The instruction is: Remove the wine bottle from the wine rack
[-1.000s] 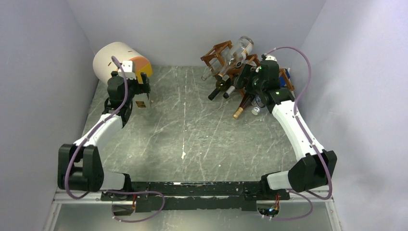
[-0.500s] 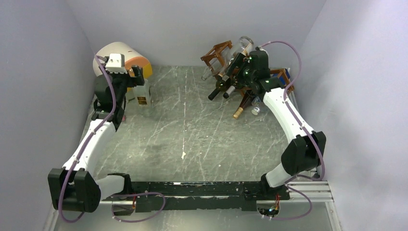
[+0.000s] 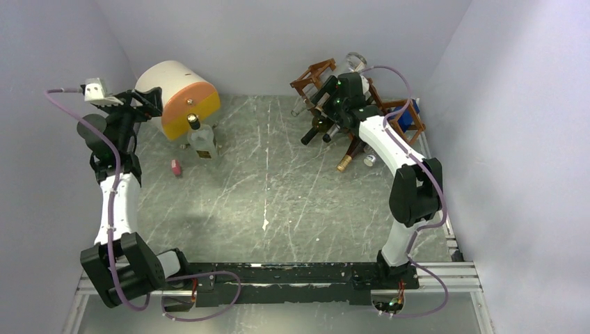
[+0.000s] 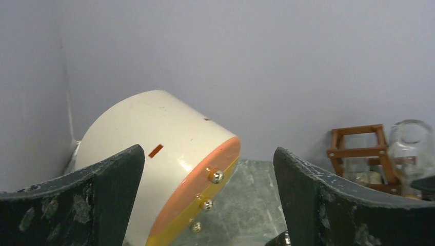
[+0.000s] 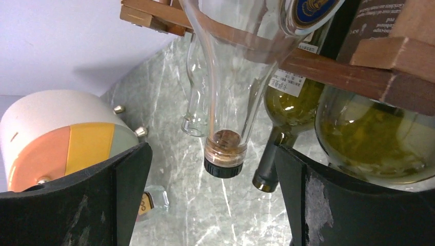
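The wine rack (image 3: 321, 78), a reddish-brown wooden lattice, stands at the back right with several wine bottles lying in it. Their dark necks (image 3: 314, 132) stick out toward the table's middle. My right gripper (image 3: 332, 103) hovers over the rack's front, open. In the right wrist view the corked neck of a clear wine bottle (image 5: 224, 154) hangs between and beyond the spread fingers of the right gripper (image 5: 210, 171), untouched. Green bottles (image 5: 295, 110) lie beside it under a rack bar (image 5: 328, 66). My left gripper (image 3: 149, 101) is raised at the far left, open and empty (image 4: 208, 159).
A white-and-orange cylinder (image 3: 177, 94) lies at the back left. A small square clear bottle (image 3: 202, 142) stands in front of it, and a small pink piece (image 3: 176, 167) lies nearby. A gold-capped bottle neck (image 3: 344, 163) pokes out low by the rack. Walls close in on three sides.
My left gripper has lifted and swung left, away from the small square bottle, which now stands alone. My right arm has stretched further left over the rack's front.
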You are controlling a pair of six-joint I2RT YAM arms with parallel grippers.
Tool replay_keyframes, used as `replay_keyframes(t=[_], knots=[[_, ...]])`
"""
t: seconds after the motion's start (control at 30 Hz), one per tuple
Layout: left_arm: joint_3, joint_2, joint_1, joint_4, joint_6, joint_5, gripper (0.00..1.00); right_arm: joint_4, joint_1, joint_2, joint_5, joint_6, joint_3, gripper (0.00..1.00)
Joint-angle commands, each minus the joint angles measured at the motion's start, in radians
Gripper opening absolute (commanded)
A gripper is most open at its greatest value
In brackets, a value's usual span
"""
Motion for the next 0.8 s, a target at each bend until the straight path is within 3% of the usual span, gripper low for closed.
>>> replay_keyframes(t=[0.0,0.23,0.33,0.43,0.6,0.77], knots=[[0.006,-0.011,0.061,0.156,-0.139,0.170,1.00,0.028,0.003,0.013,0.017,0.045,0.032,0.94],[0.026,-0.111,0.063,0.080,-0.095,0.158,0.99,0.188,0.005,0.004,0.046,0.111,-0.093,0.87],[0.033,-0.134,-0.021,-0.036,0.058,0.062,0.99,0.110,0.003,0.045,0.059,0.141,-0.038,0.86],[0.042,-0.159,-0.145,-0.115,0.194,-0.027,0.99,0.170,0.004,0.044,0.065,0.147,-0.079,0.87],[0.026,-0.194,-0.317,-0.140,0.319,-0.083,0.99,0.239,0.003,0.050,0.071,0.165,-0.098,0.79],[-0.005,-0.229,-0.364,-0.097,0.342,-0.065,0.99,0.255,0.003,0.091,0.078,0.204,-0.078,0.73]])
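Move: The clear wine bottle in the rack slopes neck-down towards the right hand, its middle some 7 cm ahead, 5 cm to the right and a couple of cm above. A dark green bottle lies about 9 cm below the hand, 4 cm ahead and 4 cm right; a second one lies 3 cm ahead, 10 cm right and 8 cm down. From the left hand, the clear bottle is roughly 50 cm right, 18 cm ahead and 13 cm lower. The clear bottle's capped neck comes farther in between the right fingers as that hand eases forward and down, about 2 cm each way, rolling slightly, its fingers narrowing from nearly wide open; no touch can be made out. The empty left hand, fingers open, swings some 12 cm right towards the rack, rising and drawing back about 4 cm each, and turns some 15 degrees clockwise while its left side lifts. ##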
